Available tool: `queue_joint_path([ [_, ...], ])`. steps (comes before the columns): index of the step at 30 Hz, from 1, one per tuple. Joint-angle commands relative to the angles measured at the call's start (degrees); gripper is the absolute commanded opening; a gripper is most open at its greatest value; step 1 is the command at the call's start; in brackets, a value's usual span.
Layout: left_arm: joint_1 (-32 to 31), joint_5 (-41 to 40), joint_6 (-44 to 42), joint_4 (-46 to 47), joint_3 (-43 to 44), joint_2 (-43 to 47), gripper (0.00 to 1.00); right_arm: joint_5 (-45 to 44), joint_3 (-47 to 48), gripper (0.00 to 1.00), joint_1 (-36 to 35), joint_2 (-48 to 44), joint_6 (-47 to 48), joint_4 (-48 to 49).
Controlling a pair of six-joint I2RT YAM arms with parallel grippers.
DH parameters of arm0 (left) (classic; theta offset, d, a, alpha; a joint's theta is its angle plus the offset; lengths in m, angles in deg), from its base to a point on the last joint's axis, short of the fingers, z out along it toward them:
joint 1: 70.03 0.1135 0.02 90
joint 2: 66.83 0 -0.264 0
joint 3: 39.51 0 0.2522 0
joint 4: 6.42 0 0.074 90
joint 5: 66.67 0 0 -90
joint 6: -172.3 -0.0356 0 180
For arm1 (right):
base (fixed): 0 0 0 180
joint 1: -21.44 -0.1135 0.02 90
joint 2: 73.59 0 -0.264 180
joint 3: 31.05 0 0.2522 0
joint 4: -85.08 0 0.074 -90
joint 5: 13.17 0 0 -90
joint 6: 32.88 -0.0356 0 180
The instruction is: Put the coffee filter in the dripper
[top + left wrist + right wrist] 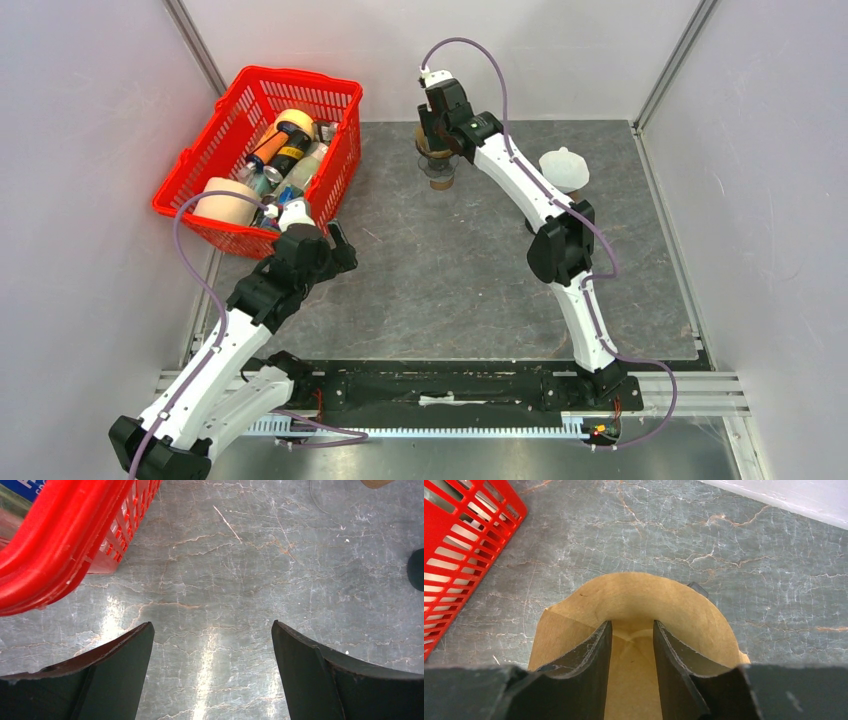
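Observation:
The brown paper coffee filter stands opened as a cone in the clear dripper at the back middle of the table. Only a small clear edge of the dripper shows behind the filter in the right wrist view. My right gripper points down into the filter; its two fingers stand a little apart inside the cone, open, with nothing pinched between them. In the top view the right gripper covers most of the filter. My left gripper hovers wide open over bare table beside the basket, holding nothing.
A red plastic basket with bottles and tape rolls stands at the back left, its rim close to my left fingers. A white ribbed object sits right of the dripper. Walls close the table on three sides.

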Motion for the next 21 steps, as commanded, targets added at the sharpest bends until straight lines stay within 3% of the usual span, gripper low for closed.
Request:
queue_joint_path([
  [1, 0.2, 0.5, 0.7, 1.1, 0.5, -0.1, 0.94, -0.6, 1.6, 0.44, 0.2, -5.1, 1.0, 1.3],
  [7, 0.2, 1.4, 0.3, 1.1, 1.3, -0.2, 0.94, 0.0, 2.0, 0.48, 0.1, -6.7, 0.2, 1.6],
  [12, 0.2, 1.4, 0.2, 1.1, 1.3, -0.4, 0.94, 0.0, 1.5, 0.59, 0.1, -7.6, 0.4, 2.1],
  [16, 0.2, 1.4, 0.2, 1.1, 1.3, -0.7, 0.94, -1.5, 1.2, 0.72, 0.1, -8.7, 0.9, 3.2],
  [20, 0.2, 1.7, 0.1, 1.1, 1.5, -0.5, 0.95, -3.0, -1.2, 0.96, 0.1, -11.2, 2.0, 4.8],
  [21, 0.2, 1.6, 0.0, 1.1, 1.5, -0.2, 0.95, -4.0, -2.0, 0.97, 0.1, -12.4, 1.8, 5.3],
])
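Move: The right hand's half-open fingertips are down in the mouth of the brown coffee filter, whose middle lies roughly 3 cm below them with no clear offset sideways or outwards. The glass dripper that carries it is centred about 5 cm below the hand. The white coffee filter in the blue dripper is some 24 cm to the right and 7 cm back; the red basket's middle is around 33 cm left and 4 cm back. From the left hand the brown filter lies about 27 cm ahead and 21 cm to the right, near its height. The right hand backs up out of the brown filter, climbing about 6 cm almost straight up, with only a slight drift back and left, while the wrist tips the fingers up by roughly 5 degrees. The fingers spread slowly at first, then quickly as they clear the paper, going from under half open to nearly fully open above the glass dripper. ##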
